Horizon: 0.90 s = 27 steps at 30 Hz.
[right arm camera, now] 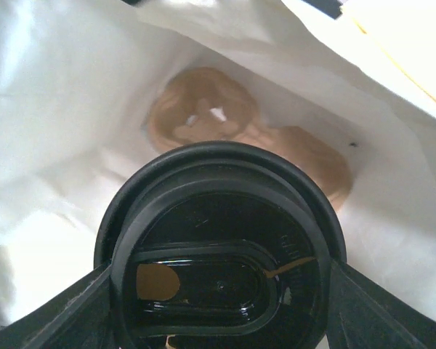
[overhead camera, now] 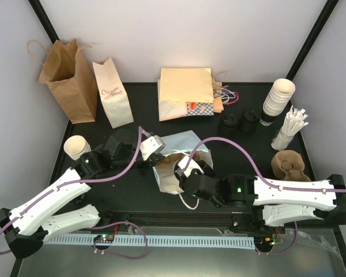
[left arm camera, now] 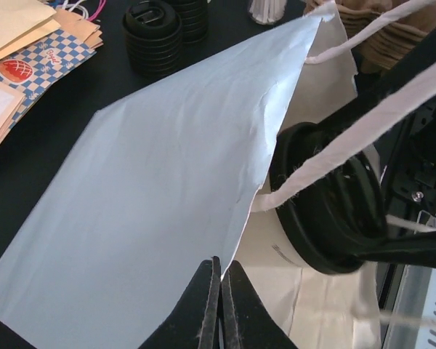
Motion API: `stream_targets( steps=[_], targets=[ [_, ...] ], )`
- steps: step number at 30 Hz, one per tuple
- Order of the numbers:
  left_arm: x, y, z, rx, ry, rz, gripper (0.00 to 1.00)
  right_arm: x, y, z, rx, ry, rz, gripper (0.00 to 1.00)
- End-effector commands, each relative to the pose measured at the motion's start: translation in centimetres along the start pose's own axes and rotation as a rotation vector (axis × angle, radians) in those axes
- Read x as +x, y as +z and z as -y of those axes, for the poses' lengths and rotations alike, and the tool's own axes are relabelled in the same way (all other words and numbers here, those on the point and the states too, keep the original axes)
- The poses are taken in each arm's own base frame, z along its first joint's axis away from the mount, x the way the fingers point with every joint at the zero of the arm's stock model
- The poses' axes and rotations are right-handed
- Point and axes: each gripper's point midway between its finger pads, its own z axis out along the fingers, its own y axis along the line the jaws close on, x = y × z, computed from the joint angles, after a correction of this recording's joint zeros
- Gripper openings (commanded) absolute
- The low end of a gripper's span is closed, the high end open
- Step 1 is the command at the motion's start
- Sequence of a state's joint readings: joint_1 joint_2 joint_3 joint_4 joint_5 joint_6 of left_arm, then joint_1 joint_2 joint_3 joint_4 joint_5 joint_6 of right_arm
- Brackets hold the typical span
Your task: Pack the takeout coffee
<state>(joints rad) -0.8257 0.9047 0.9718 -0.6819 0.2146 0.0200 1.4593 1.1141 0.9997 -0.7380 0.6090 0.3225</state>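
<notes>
A white paper bag [overhead camera: 181, 144] lies on its side in the middle of the table, mouth toward the arms. My left gripper [left arm camera: 221, 273] is shut on the edge of the bag's upper wall [left arm camera: 152, 203] and holds the mouth apart. The takeout coffee [left arm camera: 327, 211], a cream cup with a black lid [right arm camera: 218, 240], sits at the bag's mouth on its side. My right gripper [right arm camera: 218, 305] is shut on it, one finger on each side of the lid. Deep inside the bag lies a brown pulp cup carrier [right arm camera: 203, 116]. From above, the right gripper [overhead camera: 187, 173] reaches into the bag's mouth.
At the back left stand a brown handled bag [overhead camera: 69, 81] and a white printed bag [overhead camera: 112, 92]. Flat bags [overhead camera: 184, 89] lie at the back middle. Black lid stacks [overhead camera: 239, 122], stacked cups [overhead camera: 277, 101], wrapped straws [overhead camera: 288, 130] and brown carriers [overhead camera: 289, 164] fill the right. A bare cup [overhead camera: 76, 147] stands left.
</notes>
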Motion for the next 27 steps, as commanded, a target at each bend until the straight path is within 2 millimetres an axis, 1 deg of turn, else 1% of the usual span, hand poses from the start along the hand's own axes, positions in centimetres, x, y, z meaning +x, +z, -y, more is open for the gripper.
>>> stream_targets(
  steps=[1, 4, 6, 8, 11, 20, 27],
  targets=[
    [-0.4, -0.7, 0.8, 0.029, -0.026, 0.030, 0.02, -1.8, 0.1, 2.4, 0.170, 0.029, 0.129, 0.40],
    [-0.6, -1.0, 0.7, 0.020, -0.043, 0.044, 0.02, -1.4, 0.2, 3.0, 0.204, 0.005, 0.158, 0.40],
    [-0.8, -1.0, 0.7, 0.020, -0.055, 0.051, 0.02, -0.8, 0.5, 3.3, 0.221, -0.014, 0.155, 0.40],
    [-1.0, -1.0, 0.7, 0.022, -0.072, 0.060, 0.02, -0.1, 0.9, 3.1, 0.219, -0.045, 0.138, 0.40],
    [-1.2, -0.8, 1.0, 0.044, -0.084, 0.066, 0.02, 0.7, 1.5, 2.4, 0.193, -0.090, 0.110, 0.40],
    [-1.1, -0.7, 1.3, 0.063, -0.092, 0.064, 0.02, 2.2, 3.8, -0.9, 0.086, -0.199, 0.001, 0.40],
    [-1.3, -1.0, 1.2, 0.055, -0.089, 0.072, 0.02, 2.8, 4.6, -1.9, 0.062, -0.303, -0.050, 0.40]
  ],
)
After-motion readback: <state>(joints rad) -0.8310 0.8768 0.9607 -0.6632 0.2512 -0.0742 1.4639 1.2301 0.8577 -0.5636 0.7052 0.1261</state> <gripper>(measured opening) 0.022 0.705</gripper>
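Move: The right hand holds the lidded coffee cup in the bag's mouth; the brown tray on the bag floor lies about 10 cm ahead, 4 cm left and 16 cm below. The bag rim in the left fingers is some 4 cm ahead, 10 cm left and 4 cm above. The black lid stack stands 22 cm ahead, 15 cm right, 17 cm below. From the left hand the tray is roughly 6 cm ahead, 7 cm right, 20 cm down. Still gripping the cup, the right hand eases forward, then sinks about 5 cm towards the bag's tray. ##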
